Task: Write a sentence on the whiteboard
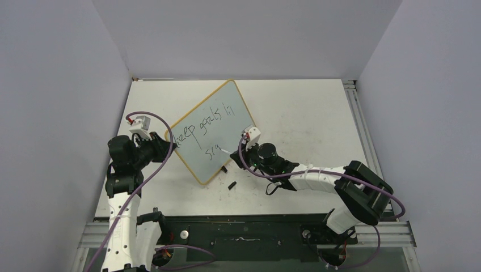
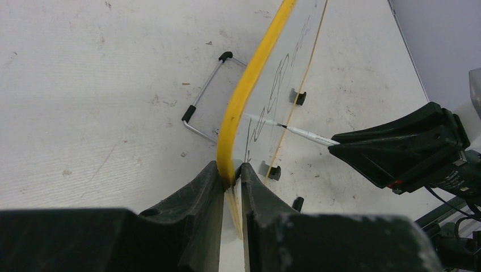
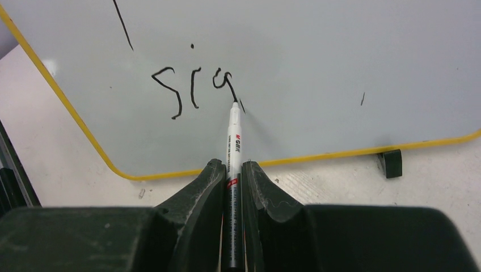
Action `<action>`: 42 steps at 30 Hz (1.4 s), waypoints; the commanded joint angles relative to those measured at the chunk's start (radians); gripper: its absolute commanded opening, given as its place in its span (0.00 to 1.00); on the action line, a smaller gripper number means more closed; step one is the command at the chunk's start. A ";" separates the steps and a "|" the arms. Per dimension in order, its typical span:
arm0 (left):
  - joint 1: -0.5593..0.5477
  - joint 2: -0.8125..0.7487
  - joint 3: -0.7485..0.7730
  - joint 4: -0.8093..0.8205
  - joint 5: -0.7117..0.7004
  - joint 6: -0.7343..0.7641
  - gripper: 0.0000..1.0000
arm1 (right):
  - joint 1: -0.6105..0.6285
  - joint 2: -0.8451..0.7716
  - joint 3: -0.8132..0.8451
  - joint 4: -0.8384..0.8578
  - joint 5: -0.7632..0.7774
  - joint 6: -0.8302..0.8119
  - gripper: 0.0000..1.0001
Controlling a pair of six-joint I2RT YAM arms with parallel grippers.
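The whiteboard (image 1: pixel 212 127) lies turned at an angle on the table, with a yellow rim. The sentence (image 1: pixel 204 126) on it reads "keep goals in" and, below, "sig" (image 3: pixel 193 90). My left gripper (image 1: pixel 168 143) is shut on the board's left rim (image 2: pixel 249 85), the jaws pinching the edge (image 2: pixel 230 170). My right gripper (image 1: pixel 243 148) is shut on a white and black marker (image 3: pixel 233 136). The marker's tip touches the board at the tail of the "g". In the left wrist view the marker (image 2: pixel 306 135) and the right gripper (image 2: pixel 408 147) show across the board.
A small black marker cap (image 1: pixel 231 185) lies on the tabletop near the board's near corner. A wire stand (image 2: pixel 207 93) sticks out under the board. Black board feet (image 3: pixel 391 163) rest on the table. A metal rail (image 1: pixel 363 130) runs along the table's right edge.
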 commanded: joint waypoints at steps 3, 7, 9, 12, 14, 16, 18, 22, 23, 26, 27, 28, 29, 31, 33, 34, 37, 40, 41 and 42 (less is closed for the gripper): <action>-0.007 -0.013 0.012 0.027 -0.003 0.010 0.14 | 0.006 -0.019 -0.033 0.040 0.024 0.021 0.05; -0.009 -0.013 0.012 0.026 -0.002 0.010 0.14 | 0.011 -0.014 -0.038 0.041 0.021 0.026 0.05; -0.010 -0.012 0.012 0.026 -0.002 0.010 0.14 | 0.015 -0.014 -0.038 0.041 0.021 0.028 0.05; -0.009 -0.013 0.013 0.026 -0.003 0.010 0.14 | 0.026 -0.021 -0.040 0.036 0.028 0.030 0.05; -0.010 -0.013 0.012 0.027 -0.003 0.010 0.14 | 0.032 -0.026 -0.040 0.029 0.033 0.032 0.05; -0.010 -0.013 0.012 0.026 -0.003 0.010 0.14 | 0.046 -0.030 -0.037 0.022 0.040 0.032 0.05; -0.011 -0.013 0.013 0.026 -0.003 0.010 0.14 | 0.056 -0.039 -0.034 0.017 0.048 0.032 0.05; -0.010 -0.013 0.012 0.025 -0.002 0.010 0.14 | 0.069 -0.066 -0.026 0.014 0.060 0.033 0.05; -0.010 -0.013 0.012 0.025 -0.002 0.010 0.14 | 0.069 -0.076 -0.023 0.013 0.061 0.034 0.05; -0.011 -0.013 0.012 0.025 -0.003 0.010 0.14 | 0.069 -0.119 -0.013 0.005 0.086 0.029 0.05; -0.011 -0.013 0.013 0.025 -0.004 0.010 0.14 | 0.069 -0.135 -0.008 -0.001 0.103 0.025 0.05; -0.010 -0.013 0.012 0.025 -0.004 0.010 0.14 | 0.068 -0.147 -0.002 -0.007 0.131 0.019 0.05; -0.011 -0.012 0.012 0.025 -0.004 0.010 0.14 | 0.065 -0.159 0.007 -0.013 0.140 0.013 0.05; -0.012 -0.012 0.013 0.025 -0.005 0.010 0.14 | 0.058 -0.168 0.022 -0.017 0.154 -0.004 0.05; -0.010 -0.012 0.013 0.025 -0.005 0.010 0.14 | 0.044 -0.160 0.039 -0.017 0.147 -0.016 0.05; -0.012 -0.012 0.014 0.025 -0.006 0.010 0.14 | 0.035 -0.152 0.046 -0.014 0.139 -0.020 0.05; -0.011 -0.012 0.014 0.025 -0.005 0.010 0.14 | 0.016 -0.127 0.059 0.006 0.113 -0.024 0.05; -0.011 -0.010 0.013 0.025 -0.006 0.010 0.14 | 0.009 -0.102 0.069 0.020 0.100 -0.026 0.05; -0.011 -0.010 0.014 0.025 -0.005 0.010 0.14 | 0.007 -0.096 0.069 0.026 0.099 -0.026 0.05; -0.012 -0.010 0.014 0.025 -0.004 0.010 0.14 | 0.006 -0.090 0.070 0.031 0.099 -0.026 0.05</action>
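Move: The right hand holds the marker with its tip on the lower part of the whiteboard, at the unfinished tail of the "g", about 5 cm left, 3 cm ahead and 2 cm below the hand. The "s" is some 9 cm left and 2 cm ahead; the board's black foot is about 4 cm left, 2 cm back and 5 cm down; the black cap lies 8 cm back, 1 cm left and 6 cm down. From the left hand, the tail is roughly 17 cm right, 5 cm ahead and 9 cm below. The right hand keeps its grip on the marker and carries on the tail of the "g", going down, back and slightly right for about 1.5 cm, then back and left another 2 cm to hook it. It then reverses, lifting the tip off the whiteboard and rising some 7 cm while going about 3.5 cm forward and a little right, the fingers tipping up 5 to 10 degrees, to end held clear above the "g", as the left hand stays still, gripping the board's left edge. ##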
